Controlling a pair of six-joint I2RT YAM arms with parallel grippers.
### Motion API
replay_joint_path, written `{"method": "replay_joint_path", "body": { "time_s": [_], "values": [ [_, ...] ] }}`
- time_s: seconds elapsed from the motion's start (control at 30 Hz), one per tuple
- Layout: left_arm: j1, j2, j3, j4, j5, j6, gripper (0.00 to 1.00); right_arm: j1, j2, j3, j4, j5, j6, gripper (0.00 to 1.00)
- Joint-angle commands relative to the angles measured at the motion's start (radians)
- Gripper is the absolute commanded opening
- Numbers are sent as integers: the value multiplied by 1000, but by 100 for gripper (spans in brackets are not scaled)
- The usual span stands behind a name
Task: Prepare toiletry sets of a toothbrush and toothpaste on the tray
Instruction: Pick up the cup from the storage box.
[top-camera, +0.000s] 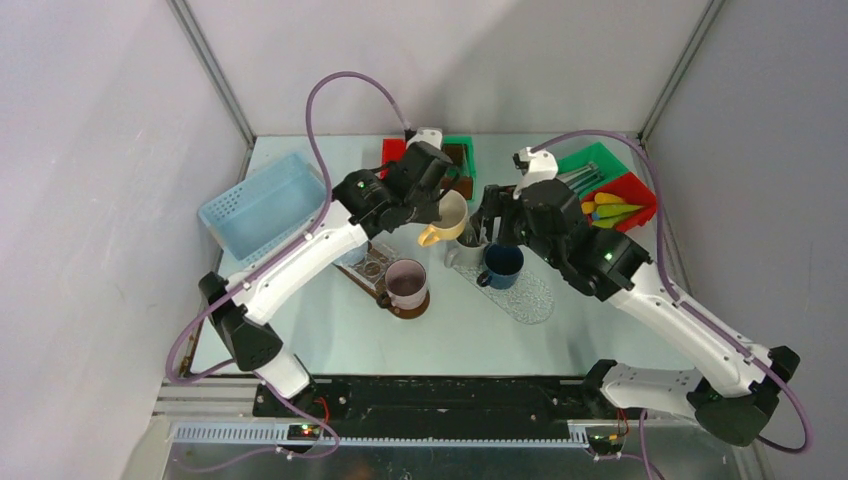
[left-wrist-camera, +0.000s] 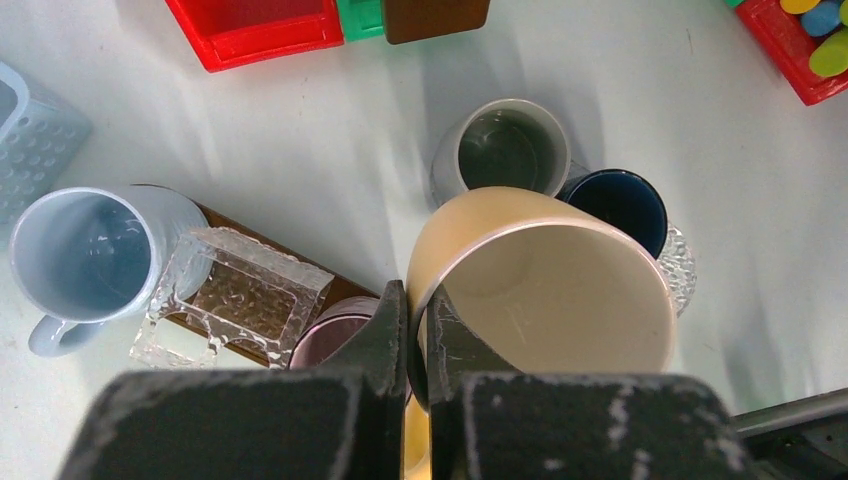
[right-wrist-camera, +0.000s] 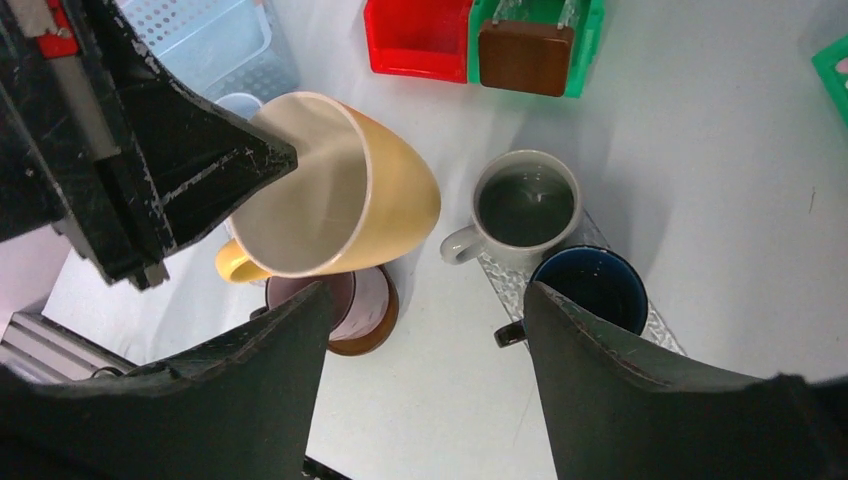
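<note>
Slim pale toothbrushes (top-camera: 582, 180) lie in a green bin at the back right. Yellow, green and blue toothpaste tubes (top-camera: 612, 211) fill the red bin beside it; the tubes (left-wrist-camera: 826, 22) also show at the left wrist view's top right corner. A dimpled clear tray (top-camera: 528, 297) carries a grey mug (top-camera: 465, 247) and a navy mug (top-camera: 500, 266). My left gripper (left-wrist-camera: 420, 300) is shut on the rim of a tilted yellow mug (left-wrist-camera: 560, 290), held above the table. My right gripper (right-wrist-camera: 425, 290) hangs open over the grey mug, nothing between its fingers.
A second clear tray (left-wrist-camera: 240, 295) sits on a brown board beside a pink mug (top-camera: 407, 283) on a coaster. A pale blue mug (left-wrist-camera: 85, 250) stands left of it. A blue basket (top-camera: 262, 203) is at the left, a red bin (left-wrist-camera: 260, 25) and a brown block (right-wrist-camera: 525, 55) at the back.
</note>
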Motion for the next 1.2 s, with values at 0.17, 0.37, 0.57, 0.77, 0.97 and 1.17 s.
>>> {"method": "replay_joint_path", "body": {
  "time_s": [0.17, 0.37, 0.57, 0.77, 0.97, 1.17],
  "values": [
    [-97, 10, 66, 62, -147, -16, 0, 12, 77, 65, -3, 31, 44, 66],
    [-143, 37, 83, 67, -207, -8, 0, 13, 124, 64, 1, 38, 53, 59],
    [-167, 36, 82, 93, -218, -8, 0, 13, 172, 64, -16, 49, 62, 45],
    [-182, 20, 63, 114, -197, -12, 0, 13, 175, 64, -56, 77, 59, 10],
    [-187, -43, 13, 155, -166, -16, 17, 13, 139, 64, -107, 107, 35, 0],
    [-187, -156, -79, 250, -122, -9, 53, -10, 92, 64, -191, 109, 29, 0]
  ]
}}
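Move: Hanging from the left fingers, pinched by its rim, the yellow cup has its middle some 4 cm right of that hand and 3 cm below. From the empty right hand it lies about 6 cm left, 3 cm ahead and 6 cm lower. Down on the table, roughly 17 cm below the right hand, the grey cup stands about 9 cm ahead and 1 cm left, the dark blue cup 4 cm ahead and 5 cm right, the pink cup level with it and 14 cm left. Sinking about 5 cm and easing slightly forward and left, the open right hand meets the yellow cup, which the left hand carries some 4 cm right and 2 cm back towards it. The right fingers shut on the rim opposite the left's grip and sink a little farther; then the left fingers open about halfway, coming up a centimetre. ##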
